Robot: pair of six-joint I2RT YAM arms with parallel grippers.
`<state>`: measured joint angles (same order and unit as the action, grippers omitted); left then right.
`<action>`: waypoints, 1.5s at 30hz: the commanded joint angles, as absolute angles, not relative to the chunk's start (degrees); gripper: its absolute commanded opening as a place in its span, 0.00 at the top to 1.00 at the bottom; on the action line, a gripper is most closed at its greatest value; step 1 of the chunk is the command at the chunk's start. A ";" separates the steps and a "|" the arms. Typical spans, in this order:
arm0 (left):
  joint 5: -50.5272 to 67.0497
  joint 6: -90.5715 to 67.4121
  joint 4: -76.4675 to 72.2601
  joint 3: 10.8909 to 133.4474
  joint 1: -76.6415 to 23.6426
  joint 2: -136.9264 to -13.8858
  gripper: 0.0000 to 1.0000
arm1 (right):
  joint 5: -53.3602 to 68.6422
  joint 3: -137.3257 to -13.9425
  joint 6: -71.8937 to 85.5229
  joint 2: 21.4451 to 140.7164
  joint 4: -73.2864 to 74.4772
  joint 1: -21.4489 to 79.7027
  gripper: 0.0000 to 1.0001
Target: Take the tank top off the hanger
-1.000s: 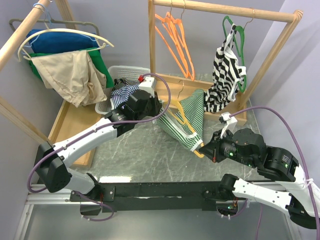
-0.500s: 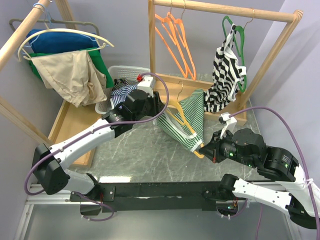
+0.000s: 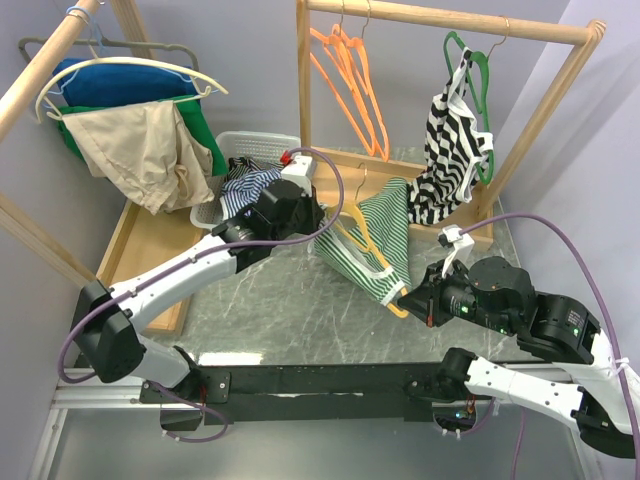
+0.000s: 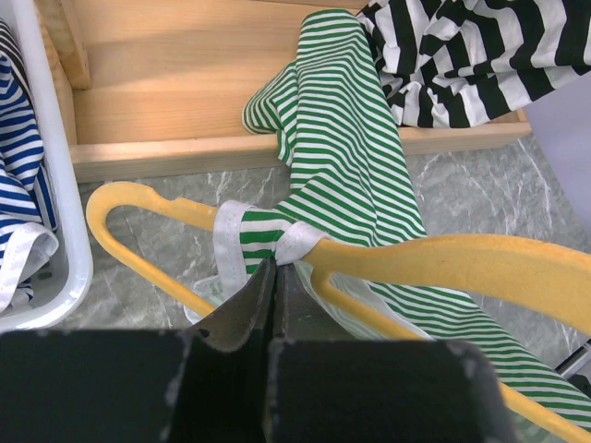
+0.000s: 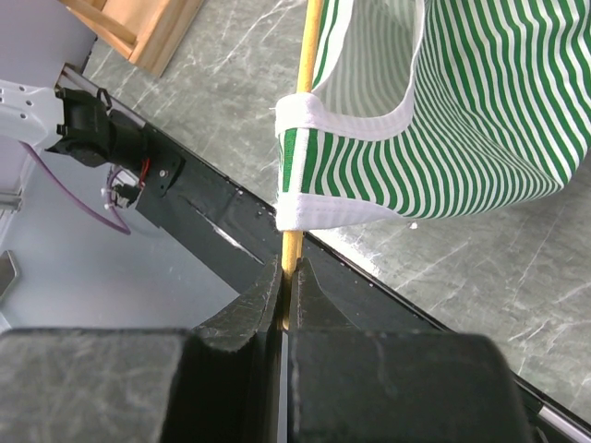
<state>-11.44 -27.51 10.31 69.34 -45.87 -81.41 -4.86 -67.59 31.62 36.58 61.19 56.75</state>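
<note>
The green-and-white striped tank top (image 3: 378, 232) hangs on a yellow hanger (image 3: 350, 222) held tilted above the marble table. My left gripper (image 3: 322, 222) is shut, its tips pinching the top's white shoulder strap (image 4: 291, 242) where it crosses the hanger's arm (image 4: 443, 263). My right gripper (image 3: 403, 298) is shut on the hanger's lower end (image 5: 294, 249), just below the white hem of the tank top (image 5: 480, 120). The end of the hanger's arm (image 4: 125, 198) curves free to the left in the left wrist view.
A white basket (image 3: 255, 143) with blue striped cloth (image 3: 243, 186) stands behind the left arm. The wooden rack (image 3: 440, 18) carries orange hangers (image 3: 350, 80) and a black-and-white striped garment (image 3: 450, 150). A second rack on the left holds beige clothing (image 3: 135, 150).
My left gripper shifted slightly and has closed on the tank top's strap. The right gripper and the hanger have stayed put.
</note>
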 commanded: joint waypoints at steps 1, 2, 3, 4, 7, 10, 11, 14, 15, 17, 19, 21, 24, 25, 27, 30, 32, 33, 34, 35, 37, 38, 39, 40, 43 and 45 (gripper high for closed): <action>-12.30 -25.93 9.40 72.95 -45.79 -81.65 0.99 | -3.52 -69.52 30.50 35.33 55.99 57.04 1.00; -12.48 -25.84 9.49 73.21 -45.79 -81.65 0.99 | -3.52 -69.35 30.50 35.16 55.90 57.04 1.00; -12.65 -25.67 9.67 73.30 -45.79 -81.74 0.99 | -3.69 -69.26 30.59 34.98 55.99 57.04 1.00; -12.83 -25.58 9.75 73.30 -45.79 -81.65 0.99 | -3.78 -69.00 30.67 34.89 56.16 57.04 1.00; -14.50 -24.96 10.28 73.65 -45.70 -81.48 0.99 | -3.78 -68.56 30.85 34.63 56.60 57.04 1.00; -15.82 -24.61 11.51 74.35 -44.48 -81.48 0.99 | -3.17 -68.21 31.03 34.54 57.56 56.95 1.00; -15.91 -24.52 11.86 74.70 -43.25 -81.39 0.99 | -3.16 -68.20 30.94 34.45 57.83 57.04 1.00; -15.82 -24.26 12.74 75.32 -40.70 -81.04 0.99 | -3.34 -68.47 30.85 33.75 58.71 56.95 1.00; -15.30 -24.26 12.92 75.58 -38.61 -81.12 0.99 | -3.60 -68.55 31.02 33.14 58.97 57.04 1.00; -14.59 -24.17 13.80 76.28 -35.88 -81.30 0.99 | -3.60 -68.91 30.94 32.70 59.06 56.95 1.00; -14.24 -23.64 14.58 76.73 -34.55 -81.73 0.99 | -3.52 -69.26 30.85 32.08 59.15 57.04 1.00; -14.33 -23.82 15.90 77.78 -32.96 -82.78 0.99 | -3.43 -69.26 30.67 31.56 59.15 57.04 1.00; -14.07 -23.91 16.79 78.31 -31.47 -83.58 0.99 | -3.34 -69.08 30.67 31.03 58.80 57.04 1.00; -13.80 -23.99 16.79 78.22 -31.20 -83.67 0.99 | -3.51 -69.00 30.67 30.94 58.71 57.04 1.00; -13.98 -24.78 18.10 78.22 -30.94 -84.11 0.99 | -4.65 -69.17 30.76 30.15 58.62 57.04 1.00; -11.43 -25.66 18.28 77.08 -30.94 -84.02 0.99 | -6.41 -69.26 30.67 28.83 56.96 56.95 1.00; -10.11 -26.80 18.80 76.29 -30.94 -84.02 0.99 | -6.77 -69.00 30.32 27.78 55.64 57.04 1.00; -9.93 -27.24 19.77 76.20 -30.85 -84.11 0.99 | -7.12 -68.99 30.24 27.60 54.85 57.04 1.00; -9.58 -27.59 20.21 75.94 -30.94 -84.11 0.99 | -7.21 -68.82 30.15 27.34 54.23 56.95 1.00; -8.27 -28.12 20.21 75.59 -30.94 -84.11 0.99 | -7.03 -68.56 29.54 26.72 53.53 56.95 1.00; -6.78 -28.39 19.34 74.45 -30.94 -83.41 0.99 | -7.29 -68.03 29.36 26.28 51.95 56.95 1.00; -5.46 -28.74 19.07 74.10 -31.02 -82.89 0.99 | -7.12 -67.68 29.09 25.93 51.33 56.95 1.00; -4.75 -28.91 18.99 73.83 -31.03 -82.79 0.99 | -7.38 -67.68 29.09 25.93 50.81 56.87 1.00; -3.53 -29.00 18.90 73.65 -31.11 -82.71 0.99 | -7.56 -67.50 29.09 25.84 50.28 56.95 1.00; -1.67 -28.74 19.60 73.83 -33.56 -82.79 0.99 | -7.82 -66.53 29.00 25.93 48.87 57.04 1.00; -3.33 -27.86 20.12 73.83 -35.59 -82.44 0.99 | -7.91 -66.18 28.92 26.72 48.60 56.95 1.00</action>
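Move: The tank top's left strap is already pinched in the left fingers; the hanger's left end, over which it must come, lies about 4 cm ahead, 7 cm left and 2 cm lower. The hanger hook is roughly 5 cm ahead and 8 cm right, the basket about 13 cm ahead, 16 cm left and 22 cm below. From the right fingers, closed on the hanger's right end, that left end is some 22 cm ahead, 23 cm left, slightly lower; the right strap sits 3 cm ahead, 2 cm left. The tank top's left strap, kept pinched, is pulled left and forward along the hanger arm and past its left end, about 12 cm, as the left wrist turns some 15 degrees counter-clockwise; that hand then sinks about 4 cm, easing back and right, fingers tipping down. The right fingers keep the hanger's right end, rising about 3 cm and drawing right 2 cm while tipping up. ##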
